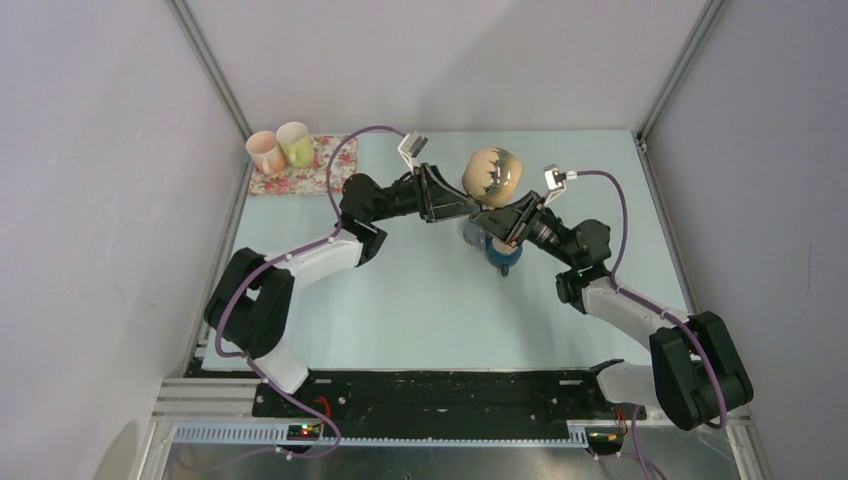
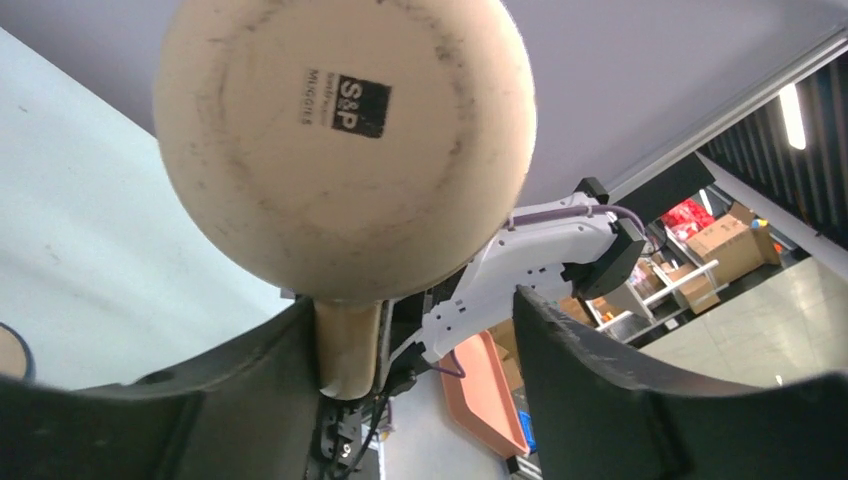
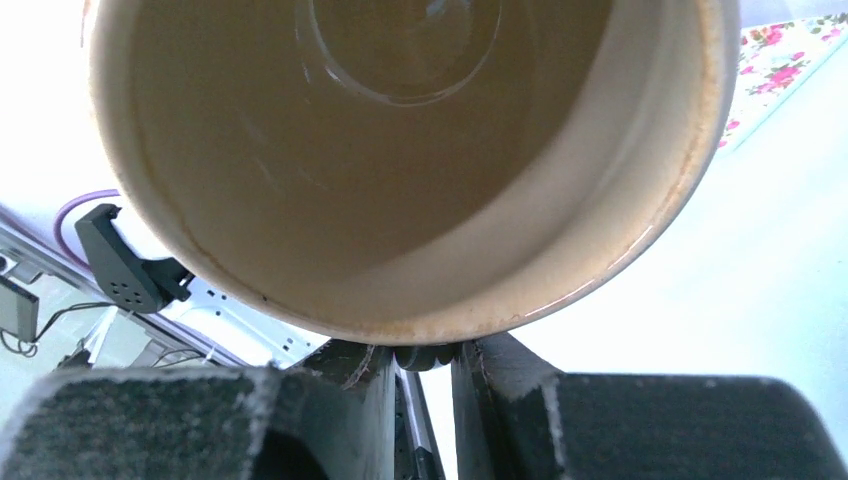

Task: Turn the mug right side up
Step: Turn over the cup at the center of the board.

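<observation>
A beige mug (image 1: 493, 172) with a dark green drip pattern hangs in the air on its side above the middle of the table. Its stamped base (image 2: 345, 140) faces my left wrist camera and its open mouth (image 3: 400, 150) faces my right wrist camera. My right gripper (image 1: 505, 215) is shut on the mug's handle, just under the rim (image 3: 425, 360). My left gripper (image 1: 463, 207) is open (image 2: 410, 320): the handle (image 2: 347, 345) lies against one finger and the other finger (image 2: 600, 390) stands well apart from it.
A dark blue cup (image 1: 497, 250) stands on the table right below the held mug. A pink cup (image 1: 266, 152) and a green cup (image 1: 296, 143) stand on a floral cloth (image 1: 300, 172) at the back left. Walls close the table's left, back and right.
</observation>
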Controlling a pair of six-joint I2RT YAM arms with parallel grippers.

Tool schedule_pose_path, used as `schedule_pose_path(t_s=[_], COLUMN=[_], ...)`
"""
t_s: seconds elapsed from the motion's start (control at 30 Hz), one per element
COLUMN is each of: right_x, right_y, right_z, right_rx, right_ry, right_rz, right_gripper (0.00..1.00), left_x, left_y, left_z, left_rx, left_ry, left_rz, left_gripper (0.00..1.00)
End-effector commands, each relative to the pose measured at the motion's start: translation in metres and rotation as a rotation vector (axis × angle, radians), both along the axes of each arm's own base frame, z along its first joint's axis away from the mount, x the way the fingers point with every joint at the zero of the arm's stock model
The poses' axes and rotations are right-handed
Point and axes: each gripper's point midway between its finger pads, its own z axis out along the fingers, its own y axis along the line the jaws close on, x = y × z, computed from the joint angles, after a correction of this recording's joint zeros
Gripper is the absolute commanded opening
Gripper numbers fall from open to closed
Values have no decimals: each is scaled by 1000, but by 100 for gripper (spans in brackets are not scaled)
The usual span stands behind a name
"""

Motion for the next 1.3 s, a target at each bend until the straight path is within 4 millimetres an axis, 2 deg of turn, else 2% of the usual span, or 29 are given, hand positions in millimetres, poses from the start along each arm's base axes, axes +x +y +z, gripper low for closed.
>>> schedule_pose_path(t_s=[0.0, 0.13, 0.27, 0.4, 0.43, 0.47, 0.53, 0.63, 0.7, 0.87, 1.0, 1.13, 1.2, 1.23, 1.27], right_x=[-2, -2, -3, -3, -3, -3, -3, -1, 0, 8, 10, 16, 20, 24, 27], right_y=[-7, -7, -8, -9, -9, -9, -9, -7, -5, 2, 6, 11, 16, 19, 24], right_z=[26, 27, 28, 29, 29, 29, 29, 25, 21, 9, 8, 6, 0, -7, -11], right_rx=[11, 9, 7, 9, 9, 9, 9, 5, 1, -6, -8, -13, -25, -35, -45], right_ry=[-164, -167, -174, -181, -180, -180, -179, -169, -154, -116, -100, -69, -46, -30, -15], right_rz=[-49, -50, -51, -53, -53, -53, -54, -50, -46, -51, -39, -19, -7, -1, 13], right_gripper=[0, 0, 0, 0, 0, 0, 0, 0, 0, 0, 0, 0, 0, 0, 0], left_x=[-10, -7, 3, 32, 48, 54, 76, 97, 104, 112, 125, 140, 149, 148, 150], left_y=[1, 3, 9, 21, 27, 31, 47, 71, 81, 100, 128, 174, 210, 220, 244], left_z=[29, 28, 26, 5, -9, -13, -39, -51, -55, -48, -24, -3, 4, 4, 1], left_rx=[-55, -50, -30, 67, 127, 154, 262, 334, 359, 398, 402, 436, 477, 502, 544], left_ry=[-102, -101, -112, -89, -73, -69, -16, -28, -25, -55, -98, -147, -169, -195, -183], left_rz=[-17, -2, 31, 148, 206, 237, 344, 454, 497, 548, 612, 708, 771, 773, 810], left_gripper=[79, 97, 100, 100, 100, 100, 100, 100, 100, 100, 100, 100, 100, 100, 100])
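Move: Both hands are at the tan mug's handle, the right one still shut on it, the left already loosening. From the right hand the mug's middle lies about 5 cm ahead, 5 cm higher and 1 cm to the right; from the left hand about 5 cm ahead, 3 cm right and 5 cm up. On the table some 25 cm below the right hand, the grey mug stands 6 cm ahead, level sideways, and the blue cup 2 cm ahead, 6 cm right. The right hand alone keeps its pinch on the tan mug's handle and lowers it about 5 cm, tipping slightly. The left opens its already parting fingers fully and comes free, then swings away from the mug to the left and forward, roughly 25 cm altogether, sinking some 8 cm before climbing again and turning about 40 degrees counter-clockwise. ##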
